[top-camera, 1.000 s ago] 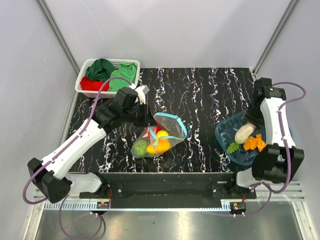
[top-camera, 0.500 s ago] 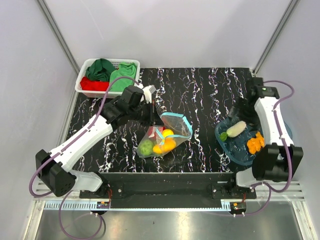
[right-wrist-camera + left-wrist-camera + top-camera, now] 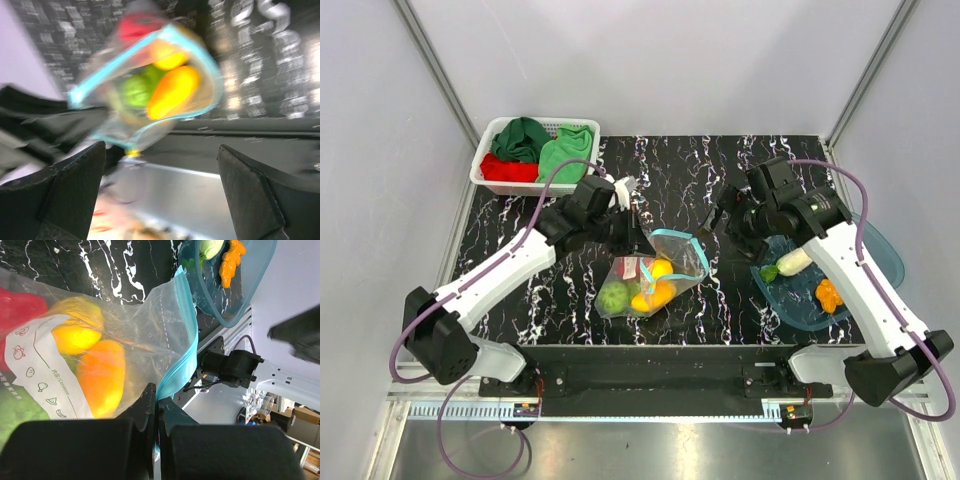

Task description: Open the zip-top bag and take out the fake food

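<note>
The zip-top bag [image 3: 655,275] stands open at the middle front of the table, its light blue zip strip [image 3: 680,248] forming a loop. Inside it are yellow, orange [image 3: 100,375], green [image 3: 613,295] and red [image 3: 20,307] fake food pieces. My left gripper [image 3: 638,240] is shut on the bag's zip edge [image 3: 172,380]. My right gripper [image 3: 720,222] is open and empty, just right of the bag mouth, which shows blurred in the right wrist view [image 3: 150,80]. A pale white piece [image 3: 790,262] and an orange piece [image 3: 830,295] lie in the teal tub [image 3: 880,255].
A white basket [image 3: 490,165] with red and green folded cloths stands at the back left. The teal tub sits at the right edge of the table. The table's front edge and a metal rail run just below the bag.
My right arm has left the tub and swung left toward the bag mouth, with the white piece left lying in the tub. My left gripper has carried the bag's edge slightly right.
</note>
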Robot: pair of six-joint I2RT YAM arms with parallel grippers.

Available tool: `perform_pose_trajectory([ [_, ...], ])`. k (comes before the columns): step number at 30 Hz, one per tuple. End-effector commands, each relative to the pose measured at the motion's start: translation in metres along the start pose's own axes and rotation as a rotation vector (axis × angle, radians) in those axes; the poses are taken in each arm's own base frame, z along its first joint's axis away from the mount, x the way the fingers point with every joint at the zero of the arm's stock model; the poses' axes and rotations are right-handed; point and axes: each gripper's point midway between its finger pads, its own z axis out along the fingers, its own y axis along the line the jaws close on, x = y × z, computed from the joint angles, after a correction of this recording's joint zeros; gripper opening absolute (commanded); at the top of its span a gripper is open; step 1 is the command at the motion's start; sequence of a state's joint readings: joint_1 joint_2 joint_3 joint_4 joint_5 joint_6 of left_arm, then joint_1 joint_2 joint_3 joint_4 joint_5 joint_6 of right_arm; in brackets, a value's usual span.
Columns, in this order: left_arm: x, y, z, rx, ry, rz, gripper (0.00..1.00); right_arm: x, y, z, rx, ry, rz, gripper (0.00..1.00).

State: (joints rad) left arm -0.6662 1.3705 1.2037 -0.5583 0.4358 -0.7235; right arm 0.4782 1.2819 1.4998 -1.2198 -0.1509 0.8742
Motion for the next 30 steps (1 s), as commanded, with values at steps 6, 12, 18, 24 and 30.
perform_pose_trajectory([
  [6,-0.002,-0.01,0.015,0.066,-0.012,0.009,0.0,0.022,0.074,0.008,-0.223,0.18,0.292,0.51],
  [12,0.002,-0.017,0.018,0.08,-0.008,0.021,0.0,0.041,0.084,0.029,-0.192,0.239,0.285,0.27],
  [18,0.004,-0.031,0.017,0.104,-0.016,0.045,0.0,0.047,0.051,0.069,-0.083,0.212,0.354,0.23],
  [24,0.013,-0.032,0.02,0.114,0.002,0.035,0.0,0.058,0.032,0.105,-0.036,0.246,0.407,0.19],
  [30,0.016,-0.035,0.025,0.13,0.014,0.028,0.0,0.073,0.018,0.132,0.024,0.325,0.387,0.22],
])
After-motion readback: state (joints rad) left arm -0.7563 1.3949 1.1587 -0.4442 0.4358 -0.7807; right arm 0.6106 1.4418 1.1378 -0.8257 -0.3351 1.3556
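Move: The mango lies in the bag about 13 cm to the right hand's left, 3 cm back and some 18 cm below. The open bag mouth is nearer, around 8 cm left, level fore and aft and 10 cm down. From the mango, the lemon sits 6 cm farther out and 1 cm to the right, the green vegetable 9 cm to the left and level with it. From the left hand, the mango is about 4 cm back, 2 cm right and 15 cm below. Leftward first, about 9 cm to above the bag mouth while its wide-open fingers narrow to a small gap, the right hand then drops some 11 cm into the mouth towards the mango, its fingertips swinging back towards the base by roughly 20 degrees. The left hand keeps its pinch on the zip edge and eases about 3 cm right and 2 cm back. ##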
